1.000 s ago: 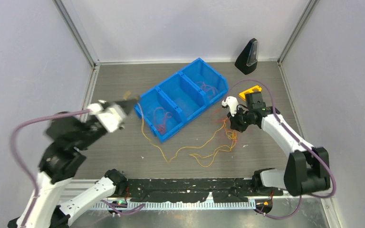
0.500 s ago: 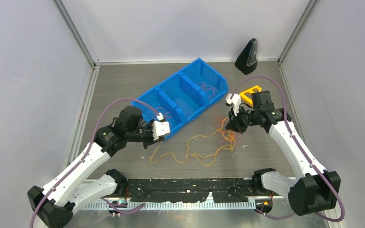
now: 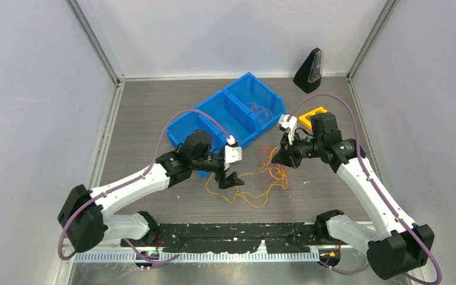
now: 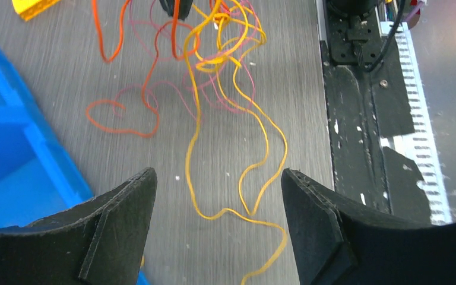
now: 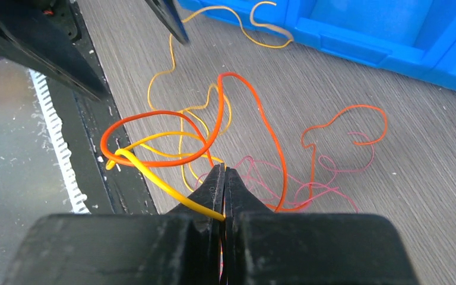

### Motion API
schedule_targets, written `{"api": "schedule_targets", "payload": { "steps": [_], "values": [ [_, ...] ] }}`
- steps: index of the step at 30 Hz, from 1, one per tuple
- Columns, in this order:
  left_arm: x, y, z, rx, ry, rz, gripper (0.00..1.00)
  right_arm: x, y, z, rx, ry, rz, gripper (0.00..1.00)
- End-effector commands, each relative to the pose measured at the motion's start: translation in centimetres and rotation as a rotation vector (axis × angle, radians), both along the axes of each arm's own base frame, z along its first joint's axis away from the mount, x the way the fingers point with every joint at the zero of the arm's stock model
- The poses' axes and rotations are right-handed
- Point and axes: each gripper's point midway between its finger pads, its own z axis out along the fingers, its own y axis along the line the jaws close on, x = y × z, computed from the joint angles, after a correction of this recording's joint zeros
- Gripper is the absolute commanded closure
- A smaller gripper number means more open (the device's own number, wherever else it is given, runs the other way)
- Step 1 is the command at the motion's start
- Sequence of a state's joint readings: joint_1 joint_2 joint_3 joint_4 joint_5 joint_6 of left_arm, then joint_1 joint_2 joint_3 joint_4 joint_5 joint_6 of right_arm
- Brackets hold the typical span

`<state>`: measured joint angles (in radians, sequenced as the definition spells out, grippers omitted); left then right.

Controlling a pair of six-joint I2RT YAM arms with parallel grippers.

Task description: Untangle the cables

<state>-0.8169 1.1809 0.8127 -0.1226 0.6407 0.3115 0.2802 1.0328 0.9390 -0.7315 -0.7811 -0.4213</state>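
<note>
The cables [image 3: 275, 173] lie in a loose tangle on the table right of centre: a yellow one [image 4: 196, 130], an orange-red one [image 4: 148, 89] and a thin pink one [image 4: 237, 101]. My right gripper [image 3: 276, 159] hangs over the tangle, its jaws shut [image 5: 224, 168] on the yellow cable [image 5: 154, 178]. The orange-red cable [image 5: 255, 113] loops just ahead of the tips and the pink one [image 5: 332, 166] lies flat beyond. My left gripper [image 3: 231, 179] hovers well above the yellow cable's loose end, open [image 4: 218, 173], with nothing between its fingers.
A blue three-compartment bin [image 3: 255, 85] stands diagonally behind the tangle, with thin cables in two compartments; its corner [image 4: 29, 148] is close to my left fingers. A yellow block [image 3: 309, 113] and a black wedge [image 3: 310, 70] sit at the back right. A black strip [image 3: 231, 233] runs along the near edge.
My left arm swung in from the far left to the table's centre and its gripper opened, letting the yellow cable go. The yellow cable bunched toward the right. My right gripper stayed shut, shifting slightly left.
</note>
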Motion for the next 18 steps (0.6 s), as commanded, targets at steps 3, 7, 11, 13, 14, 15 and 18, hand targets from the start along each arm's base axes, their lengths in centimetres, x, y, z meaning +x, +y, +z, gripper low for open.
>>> {"api": "schedule_targets", "payload": {
  "steps": [3, 7, 11, 13, 14, 15, 18],
  "values": [
    [1.7, -5.0, 1.2, -0.117, -0.136, -0.078, 0.22, -0.3, 1.5, 4.0, 0.087, -0.069, 0.016, 0.94],
    [2.4, -6.7, 0.3, -0.120, -0.125, -0.098, 0.24, -0.4, 1.7, 4.7, 0.102, -0.071, 0.014, 0.94],
    [2.4, -8.1, -0.5, -0.122, -0.089, -0.105, 0.30, -0.4, 1.7, 5.1, 0.111, -0.077, 0.008, 0.94],
    [2.6, -8.5, -1.2, -0.107, -0.073, -0.099, 0.36, -0.5, 1.7, 5.4, 0.113, -0.082, 0.004, 0.94],
    [2.9, -8.6, -1.8, -0.094, -0.065, -0.092, 0.40, -0.5, 1.7, 5.6, 0.114, -0.085, 0.004, 0.95],
    [3.1, -8.7, -2.5, -0.080, -0.056, -0.085, 0.44, -0.5, 1.7, 5.7, 0.114, -0.090, 0.002, 0.95],
    [2.8, -8.5, -3.1, -0.063, -0.046, -0.092, 0.65, -0.3, 1.2, 6.2, 0.102, -0.111, -0.016, 0.94]
  ]
}}
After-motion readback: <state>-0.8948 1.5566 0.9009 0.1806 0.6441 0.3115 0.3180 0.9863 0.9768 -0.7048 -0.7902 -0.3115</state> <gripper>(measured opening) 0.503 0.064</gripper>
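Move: Some 11 cm to the left hand's right, 4 cm ahead and 6 cm lower hang the tangled cables, held by the right hand; from that right hand, their hanging part is about 3 cm back, 2 cm left and 7 cm below. The yellow tail on the table lies about 9 cm back, 6 cm right and 17 cm below the left hand. The blue bin's middle is about 20 cm ahead of the left hand, 5 cm left and 15 cm lower. Reaching rightward about 7 cm while sinking some 5 cm and easing slightly forward, the left hand brings its open fingers in beside the cables hanging below the right fingertips, and starts closing them to about half open near a yellow strand; a touch can't be made out. The right hand keeps its shut grip on the cables and lifts them about 3 cm, drifting slightly left. ##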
